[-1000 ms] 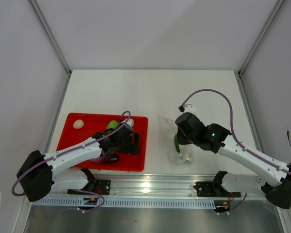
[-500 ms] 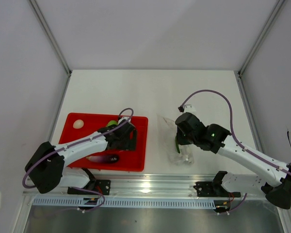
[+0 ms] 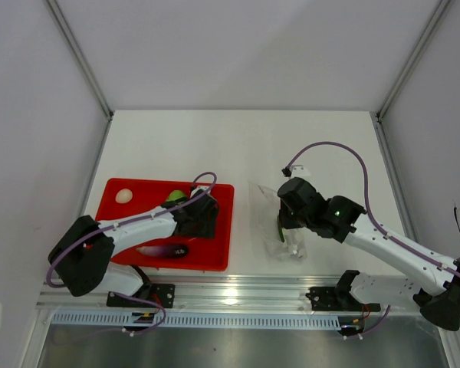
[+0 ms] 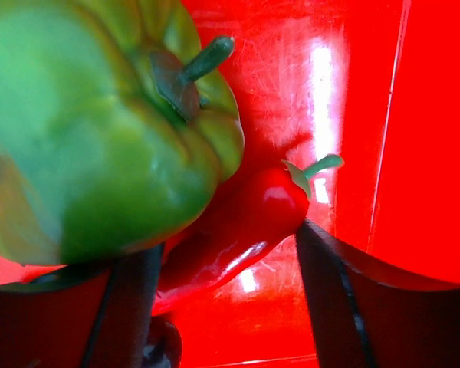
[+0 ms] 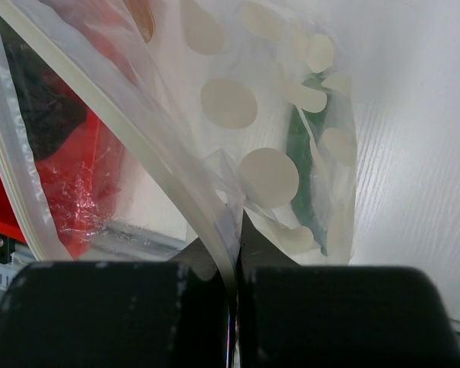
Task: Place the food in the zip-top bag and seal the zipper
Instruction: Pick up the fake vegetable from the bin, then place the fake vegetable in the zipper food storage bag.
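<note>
My left gripper (image 4: 230,295) is low in the red tray (image 3: 113,228), open, with the thin red chili (image 4: 238,226) lying between its fingers. A round green pepper (image 4: 100,138) leans against the chili's left side. The purple eggplant (image 3: 165,250) lies near the tray's front edge. My right gripper (image 5: 236,261) is shut on the edge of the clear zip-top bag (image 3: 270,201), lifting it so the mouth gapes toward the tray. The zipper (image 5: 100,100) runs up from the pinched spot. A long green pepper (image 5: 299,153) lies inside the bag.
A small pale round piece (image 3: 123,196) sits in the tray's far-left corner. White table (image 3: 238,146) stretches behind the tray and bag. An aluminium rail (image 3: 238,295) runs along the near edge, and grey walls stand on both sides.
My left gripper has moved lower into the tray, settling beside the green pepper, and its jaws have narrowed slightly. The right arm and the bag have stayed put.
</note>
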Motion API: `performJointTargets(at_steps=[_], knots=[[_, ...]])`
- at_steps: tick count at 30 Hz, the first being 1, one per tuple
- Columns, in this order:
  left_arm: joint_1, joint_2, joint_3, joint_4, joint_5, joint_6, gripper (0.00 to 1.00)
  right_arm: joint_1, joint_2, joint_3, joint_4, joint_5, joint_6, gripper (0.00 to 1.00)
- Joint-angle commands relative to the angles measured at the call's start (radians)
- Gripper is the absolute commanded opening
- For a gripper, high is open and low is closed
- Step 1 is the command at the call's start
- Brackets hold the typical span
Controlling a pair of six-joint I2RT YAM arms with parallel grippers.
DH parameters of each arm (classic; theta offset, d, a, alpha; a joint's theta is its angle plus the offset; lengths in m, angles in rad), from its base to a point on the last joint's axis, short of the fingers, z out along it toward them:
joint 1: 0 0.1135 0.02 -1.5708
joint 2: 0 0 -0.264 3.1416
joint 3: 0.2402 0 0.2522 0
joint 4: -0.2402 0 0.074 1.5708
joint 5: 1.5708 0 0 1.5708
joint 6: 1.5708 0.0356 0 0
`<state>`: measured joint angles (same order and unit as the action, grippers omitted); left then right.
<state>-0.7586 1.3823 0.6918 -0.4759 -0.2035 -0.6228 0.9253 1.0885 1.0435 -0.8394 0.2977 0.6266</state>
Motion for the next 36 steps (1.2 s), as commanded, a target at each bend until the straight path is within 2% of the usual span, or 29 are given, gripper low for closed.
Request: performJointTargets(at_steps=[1,2,3,4,5,8,13,19,21,24,25,28,30,32,33,36], knots=[[0.004,0.015,-0.021,0.049,0.010,-0.015,0.69,-0.003,-0.015,0.001,0.014,0.004,-0.015,0.00],[0.004,0.017,-0.020,0.049,0.006,-0.015,0.65,-0.003,-0.015,0.001,0.013,0.004,-0.015,0.00],[0.004,0.017,-0.020,0.051,0.003,-0.015,0.54,-0.003,-0.015,0.000,0.013,0.004,-0.013,0.00],[0.005,0.018,-0.015,0.054,-0.008,-0.015,0.48,-0.003,-0.018,-0.002,0.011,0.004,-0.011,0.00],[0.005,0.020,-0.015,0.053,-0.013,-0.015,0.36,-0.003,-0.019,-0.002,0.011,0.004,-0.010,0.00],[0.008,0.014,0.021,-0.001,-0.037,-0.025,0.24,-0.005,-0.018,0.001,0.008,0.003,-0.007,0.00],[0.008,-0.107,0.100,-0.107,-0.103,-0.022,0.23,-0.003,-0.010,0.024,0.006,0.008,-0.010,0.00],[0.013,-0.331,0.294,-0.248,-0.182,0.029,0.23,-0.003,0.014,0.021,0.016,0.003,-0.008,0.00],[0.015,-0.400,0.354,-0.250,-0.134,0.047,0.22,-0.003,0.020,0.020,0.025,0.001,-0.007,0.00],[0.015,-0.462,0.397,-0.208,0.004,0.058,0.12,-0.003,0.028,0.020,0.034,-0.002,-0.002,0.00],[0.016,-0.476,0.400,-0.195,0.036,0.035,0.07,-0.002,0.031,0.020,0.037,-0.003,-0.002,0.00],[0.016,-0.532,0.379,-0.103,0.148,-0.044,0.03,-0.003,0.039,0.024,0.046,0.001,0.002,0.00],[0.018,-0.571,0.336,0.024,0.267,-0.093,0.02,-0.003,0.044,0.026,0.056,0.001,0.004,0.00],[0.018,-0.577,0.313,0.101,0.349,-0.132,0.03,-0.003,0.053,0.030,0.056,0.003,0.004,0.00],[0.022,-0.572,0.313,0.132,0.433,-0.176,0.03,-0.002,0.056,0.035,0.056,0.004,0.004,0.00],[0.022,-0.540,0.296,0.219,0.533,-0.276,0.01,-0.003,0.063,0.036,0.059,0.008,0.002,0.00]])
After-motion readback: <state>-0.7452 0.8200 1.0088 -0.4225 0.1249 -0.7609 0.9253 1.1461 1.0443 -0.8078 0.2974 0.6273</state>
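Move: The red chili lies just under and between the left hand's open fingers, its middle about 1 cm to the left and 1 cm lower. The green bell pepper sits some 5 cm ahead and 4 cm to the left, its middle about 2 cm higher; the eggplant is roughly 5 cm back and 11 cm to the left, at fingertip height. From the right hand the chili is about 21 cm to the left, nearly level fore and aft, and some 17 cm below. The left fingers close on the red chili near the bin floor and pinch it, then lift it fast, almost straight up by about 30 cm. On the way the wrist swings the fingers from pointing down to pointing rightward and forward, some 50 degrees, and late in the rise the hand drifts about 6 cm right towards the bag that the right hand still pinches. ##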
